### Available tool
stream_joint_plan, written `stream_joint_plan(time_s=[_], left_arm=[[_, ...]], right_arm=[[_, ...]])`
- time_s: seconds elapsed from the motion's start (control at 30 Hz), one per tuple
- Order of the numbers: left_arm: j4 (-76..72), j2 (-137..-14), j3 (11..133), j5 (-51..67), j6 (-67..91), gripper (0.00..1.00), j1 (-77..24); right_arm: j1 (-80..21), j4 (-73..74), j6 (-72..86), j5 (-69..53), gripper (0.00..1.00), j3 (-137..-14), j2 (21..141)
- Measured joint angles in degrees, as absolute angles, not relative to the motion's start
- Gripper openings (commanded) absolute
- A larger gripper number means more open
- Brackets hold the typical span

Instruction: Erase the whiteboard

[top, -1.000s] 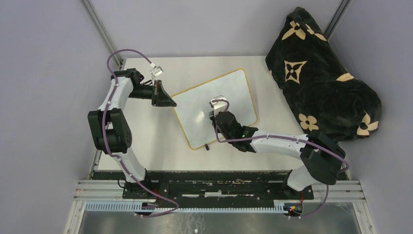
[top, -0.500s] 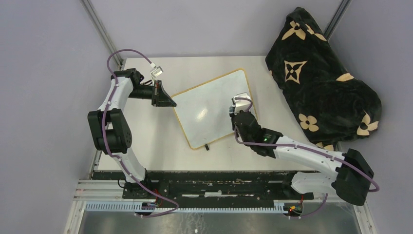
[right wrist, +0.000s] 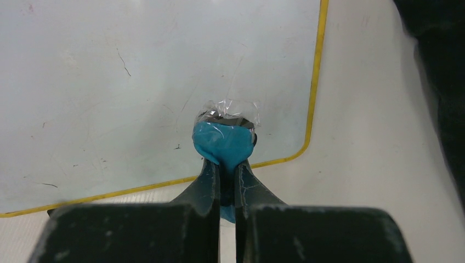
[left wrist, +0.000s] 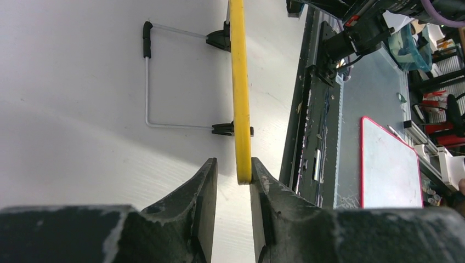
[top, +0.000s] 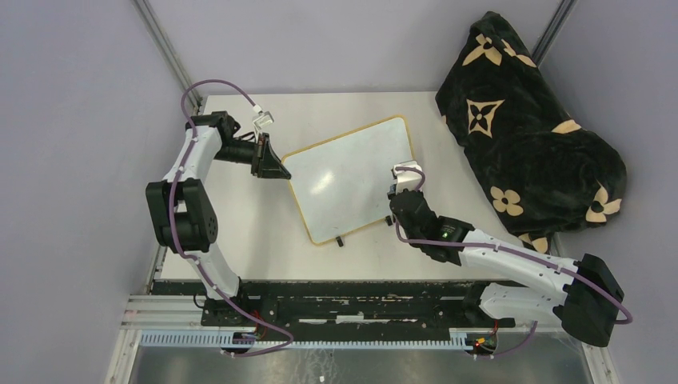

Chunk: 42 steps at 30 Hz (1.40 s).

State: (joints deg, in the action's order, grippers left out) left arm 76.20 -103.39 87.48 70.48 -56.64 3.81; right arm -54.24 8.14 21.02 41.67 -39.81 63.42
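The whiteboard [top: 348, 180], white with a thin yellow frame, sits tilted in the middle of the table, and its face shows only faint specks [right wrist: 137, 82]. My left gripper [top: 285, 172] is at its left corner. In the left wrist view the frame [left wrist: 239, 82] runs edge-on between the open jaws of the left gripper [left wrist: 233, 162], touching the right finger [left wrist: 263, 192] with a gap to the left one. My right gripper [right wrist: 226, 163] is shut on a blue eraser [right wrist: 225, 143] wrapped in clear film, hovering over the board's near right corner [top: 401, 192].
A black blanket with tan flower prints [top: 528, 128] is heaped at the table's right rear. A wire stand [left wrist: 147, 82] juts from the board's back. The black mounting rail [top: 360, 300] runs along the near edge. Another board with a red frame [left wrist: 389, 164] lies off the table.
My right arm has swept the eraser from the board's middle to its right edge and pulled back. My left jaws have parted from the frame.
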Motion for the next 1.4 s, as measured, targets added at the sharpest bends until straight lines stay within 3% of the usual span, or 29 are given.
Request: stream_joint_plan(time_s=[0.43,0.77,1.1,1.4], left_arm=[[74.3,-98.1,89.8,67.6,-52.2,0.53,3.8],[58.0,-83.6,86.5,58.3,-35.0,0.65,4.2],[38.4,-66.8,66.7,35.8,-19.7,0.71,5.7],[24.2,-68.4,47.8,21.5,-14.4,0.71,8.9]], right_arm=[[-54.2,8.3,21.4,42.1,0.01,-39.5,62.6],[-54.2,9.8,21.8,42.9,0.01,-39.5,60.0],[-53.7,22.6,28.9,49.7,0.04,-40.6,55.1],[-45.6,35.4,36.8,48.9,0.09,-43.5,55.1]])
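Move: The left fingers are parted around the whiteboard's far-left corner; the board's middle lies about 14 cm right, 2 back and a few cm lower. Its near-left clip is some 12 cm right, 15 back and 12 down. The right hand holds the eraser. The bare table beyond the board lies roughly 11 cm right, 4 back and 10 down, the board's near-right corner some 5 right, 2 back and 5 down. Fingers opening much wider, the left hand comes free of the whiteboard's corner, rises about 8 cm, then swings left some 13 cm and sinks to well below where it began, turning some 50 degrees counter-clockwise. The right hand keeps its pinch on the eraser, hardly stirs at first, then carries it about 10 cm right, past the board's near-right corner towards the bare table, turning clockwise. ##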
